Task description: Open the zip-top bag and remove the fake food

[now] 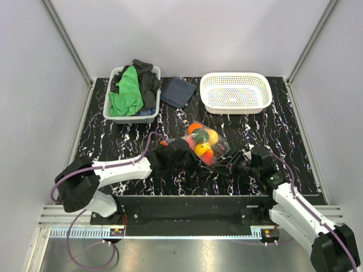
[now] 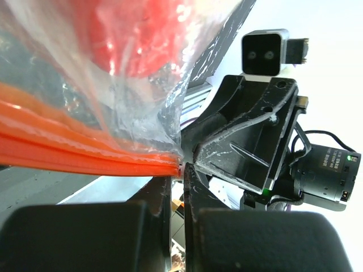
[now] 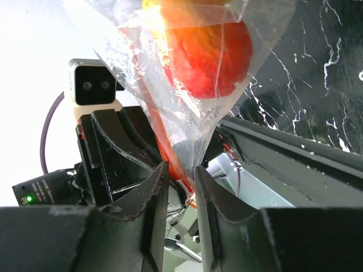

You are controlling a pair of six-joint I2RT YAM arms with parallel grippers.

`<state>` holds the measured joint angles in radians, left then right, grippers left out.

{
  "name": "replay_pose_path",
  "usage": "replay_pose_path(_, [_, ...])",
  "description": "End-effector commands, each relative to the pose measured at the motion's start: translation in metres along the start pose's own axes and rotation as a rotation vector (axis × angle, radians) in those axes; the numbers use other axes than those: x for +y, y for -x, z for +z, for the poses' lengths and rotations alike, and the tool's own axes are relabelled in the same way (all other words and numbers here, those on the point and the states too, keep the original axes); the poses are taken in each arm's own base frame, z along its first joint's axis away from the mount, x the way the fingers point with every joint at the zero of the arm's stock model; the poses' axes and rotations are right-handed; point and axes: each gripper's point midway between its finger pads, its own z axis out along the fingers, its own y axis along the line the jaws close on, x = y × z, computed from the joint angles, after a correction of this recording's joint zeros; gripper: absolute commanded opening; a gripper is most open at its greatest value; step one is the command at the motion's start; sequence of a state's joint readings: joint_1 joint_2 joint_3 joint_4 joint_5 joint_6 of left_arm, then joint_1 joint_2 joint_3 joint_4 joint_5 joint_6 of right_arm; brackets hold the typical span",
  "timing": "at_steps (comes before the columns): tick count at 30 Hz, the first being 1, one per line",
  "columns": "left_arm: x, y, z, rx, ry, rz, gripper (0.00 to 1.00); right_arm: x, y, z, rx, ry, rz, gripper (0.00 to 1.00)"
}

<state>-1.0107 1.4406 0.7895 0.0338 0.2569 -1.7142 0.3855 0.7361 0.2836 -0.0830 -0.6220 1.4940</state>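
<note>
The zip-top bag (image 1: 220,149) lies mid-table, a clear pouch holding the fake food (image 1: 202,141) in red, yellow, orange and green. My left gripper (image 1: 190,160) sits at its near-left side and my right gripper (image 1: 234,166) at its near-right. In the left wrist view the left gripper (image 2: 182,170) is shut on the end of the bag's orange zip strip (image 2: 85,150), with a red piece (image 2: 136,39) behind the plastic. In the right wrist view the right gripper (image 3: 181,167) stands open. The bag's corner (image 3: 187,122) hangs loose between its fingers, under an orange-red piece (image 3: 210,54).
A white perforated basket (image 1: 235,92) stands at the back right. A bin of green and dark cloths (image 1: 132,93) stands at the back left, with a dark blue cloth (image 1: 177,92) beside it. The two grippers face each other closely under the bag.
</note>
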Motion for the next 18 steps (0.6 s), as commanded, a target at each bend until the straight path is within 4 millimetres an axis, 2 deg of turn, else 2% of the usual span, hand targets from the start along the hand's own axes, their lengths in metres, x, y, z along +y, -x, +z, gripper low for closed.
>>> replay_pose_path(1, [-0.0212, -0.0035, -0.0053, -0.01, -0.082, 0.01, 0.0, -0.0011, -0.0048, 0.0009, 0.028, -0.017, 0.062, 0.32])
replay_pose_path(5, [-0.02, -0.005, -0.0057, -0.011, -0.082, 0.009, 0.0, -0.0001, -0.0024, 0.0037, 0.025, -0.018, 0.067, 0.3])
replay_pose_path(8, [-0.0186, -0.0056, -0.0053, -0.013, -0.083, 0.005, 0.0, -0.002, 0.0, 0.0065, 0.022, -0.022, 0.085, 0.19])
replay_pose_path(9, [-0.0185, -0.0051, -0.0055, -0.015, -0.084, 0.004, 0.0, 0.0005, 0.0007, 0.0071, 0.02, -0.009, 0.085, 0.13])
replay_pose_path(10, [-0.019, -0.0047, -0.0058, -0.018, -0.086, 0.002, 0.0, 0.0003, 0.001, 0.0078, 0.022, -0.009, 0.094, 0.03])
replay_pose_path(11, [-0.0186, -0.0048, -0.0056, -0.02, -0.086, 0.004, 0.0, -0.0012, 0.0014, 0.0083, 0.022, -0.015, 0.109, 0.0])
replay_pose_path(18, [-0.0162, 0.0035, -0.0084, -0.071, -0.096, -0.006, 0.0, -0.0036, -0.0011, 0.004, 0.017, -0.006, 0.137, 0.0])
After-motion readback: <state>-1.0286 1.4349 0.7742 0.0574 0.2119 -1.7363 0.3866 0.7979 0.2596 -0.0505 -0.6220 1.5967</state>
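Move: Just below the right fingertips, about 1 cm down and 1 cm to their left, is the bag's bunched plastic corner, already between the parted pads. From the right hand, the zip slider is some 2 cm left and 1 cm back; the red fruit is about 5 cm ahead, 2 cm left and 5 cm lower, the yellow pepper about 8 cm ahead and 5 cm left. From the left hand, the corner is roughly 2 cm right and 1 cm ahead. Sinking about 1.5 cm almost straight down over the bag's corner, the right hand rolls some 10 degrees, its front side tipping down, and on the way shuts its part-open fingers fully, pinching the thin plastic beside the zip's end. The left hand stays put, its closed fingertips still holding the zip end at the slider. ##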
